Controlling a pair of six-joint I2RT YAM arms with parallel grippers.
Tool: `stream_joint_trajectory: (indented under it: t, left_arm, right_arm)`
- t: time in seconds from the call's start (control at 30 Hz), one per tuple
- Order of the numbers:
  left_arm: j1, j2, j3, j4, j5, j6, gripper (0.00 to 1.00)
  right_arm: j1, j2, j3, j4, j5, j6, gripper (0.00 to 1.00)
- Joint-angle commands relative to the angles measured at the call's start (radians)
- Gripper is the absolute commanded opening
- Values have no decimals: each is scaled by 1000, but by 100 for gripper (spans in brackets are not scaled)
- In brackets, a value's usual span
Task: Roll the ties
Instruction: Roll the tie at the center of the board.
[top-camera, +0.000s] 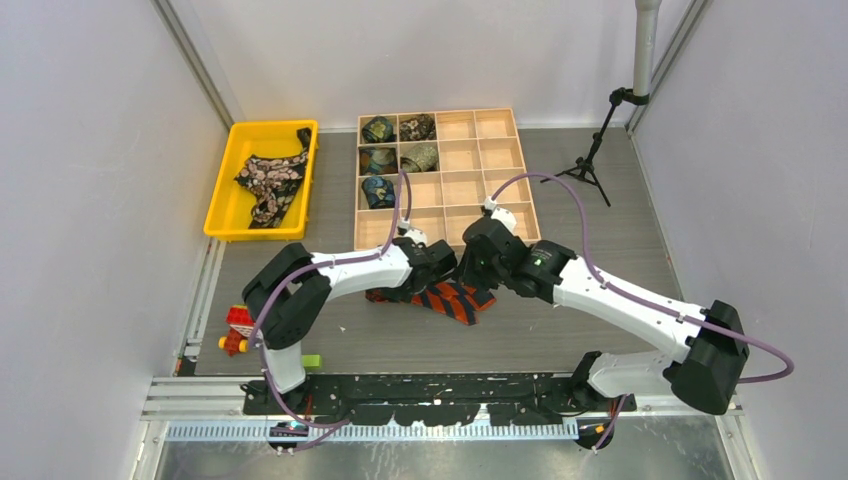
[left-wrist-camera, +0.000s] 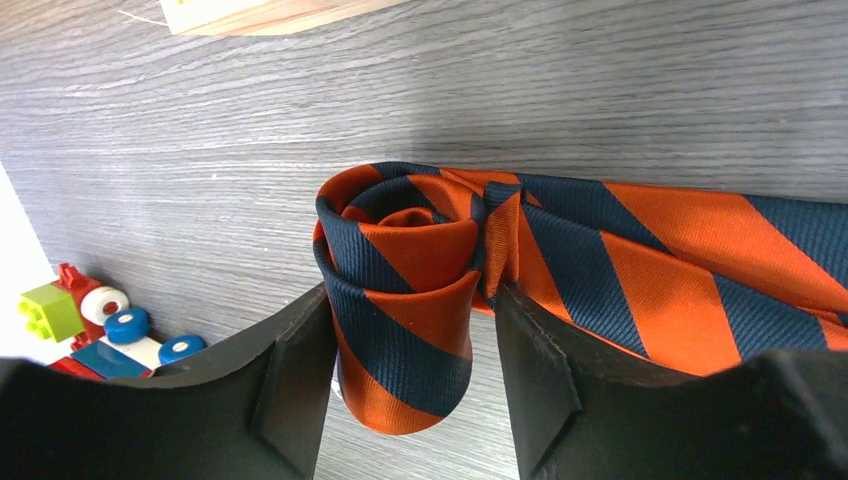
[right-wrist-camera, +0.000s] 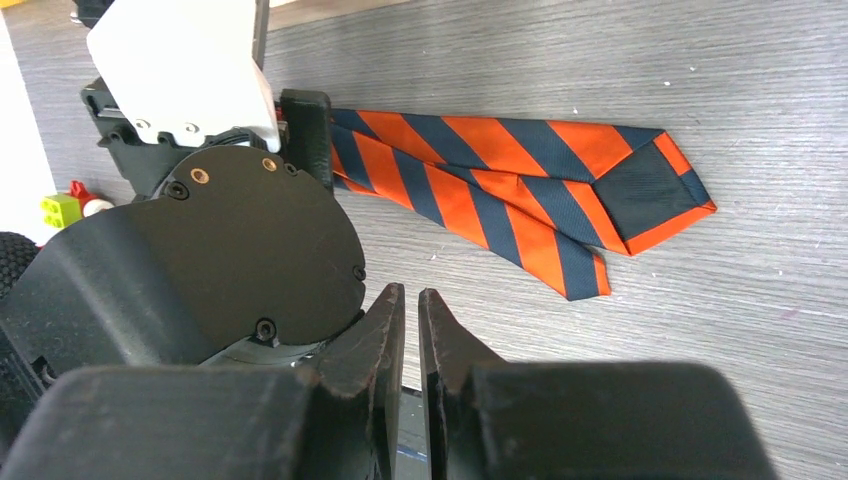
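The orange-and-navy striped tie (top-camera: 455, 298) lies on the grey table between the two arms. Its folded middle is wound into an upright roll (left-wrist-camera: 405, 300), and the rest trails flat to the right (right-wrist-camera: 500, 180). My left gripper (left-wrist-camera: 412, 340) stands open around that roll. The left finger (left-wrist-camera: 300, 380) touches its side, and the right finger (left-wrist-camera: 540, 380) stands a little off it by the fold. My right gripper (right-wrist-camera: 411, 310) hovers just right of the left one, jaws almost together with nothing between them.
A wooden compartment tray (top-camera: 480, 180) behind the arms holds several rolled ties (top-camera: 378, 130) in its left cells. A yellow bin (top-camera: 222, 200) at the back left holds a black floral tie (top-camera: 270, 180). Toy blocks (top-camera: 236, 328) lie front left; a tripod (top-camera: 590, 160) stands back right.
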Motion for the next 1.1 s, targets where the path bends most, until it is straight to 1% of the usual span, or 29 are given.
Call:
stream_joint_trajectory:
  t: [0.0, 0.27, 0.63, 0.83, 1.07]
  left_arm:
    - [-4, -67, 42, 10, 40, -2, 60]
    - [-4, -56, 78, 13, 87, 16, 59]
    - [-4, -14, 95, 70, 174, 15, 59]
    - [-4, -5, 87, 135, 241, 19, 59]
    - [-4, -38, 100, 121, 245, 26, 59]
  right_arm:
    - [-3, -48, 65, -32, 45, 3, 16]
    - [-4, -68, 89, -61, 59, -3, 16]
    - [-4, -87, 96, -81, 69, -6, 16]
    - [-4, -92, 100, -87, 69, -8, 16]
    - [-4, -95, 113, -87, 64, -13, 16]
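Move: The half-made tie roll stands between the left hand's parted fingers, its middle about 1 cm ahead, 1 cm left and 1 cm below. From that hand, the tie's free end lies some 18 cm right, 2 cm back and 3 cm down; the wooden tray's middle is roughly 21 cm ahead and 10 cm right, 2 cm down. The roll is about 4 cm ahead, 14 cm left and 13 cm below the right hand. With one finger against the roll's left side, the left hand pushes the roll along the flat tail, going about 5 cm right; the hand lifts over 1 cm early on, then sinks most of that again. The wrist tilts about 15 degrees, left side dropping, fingers staying apart. The right hand, empty, rises some 3 cm away from the tie, drifting slightly right. ##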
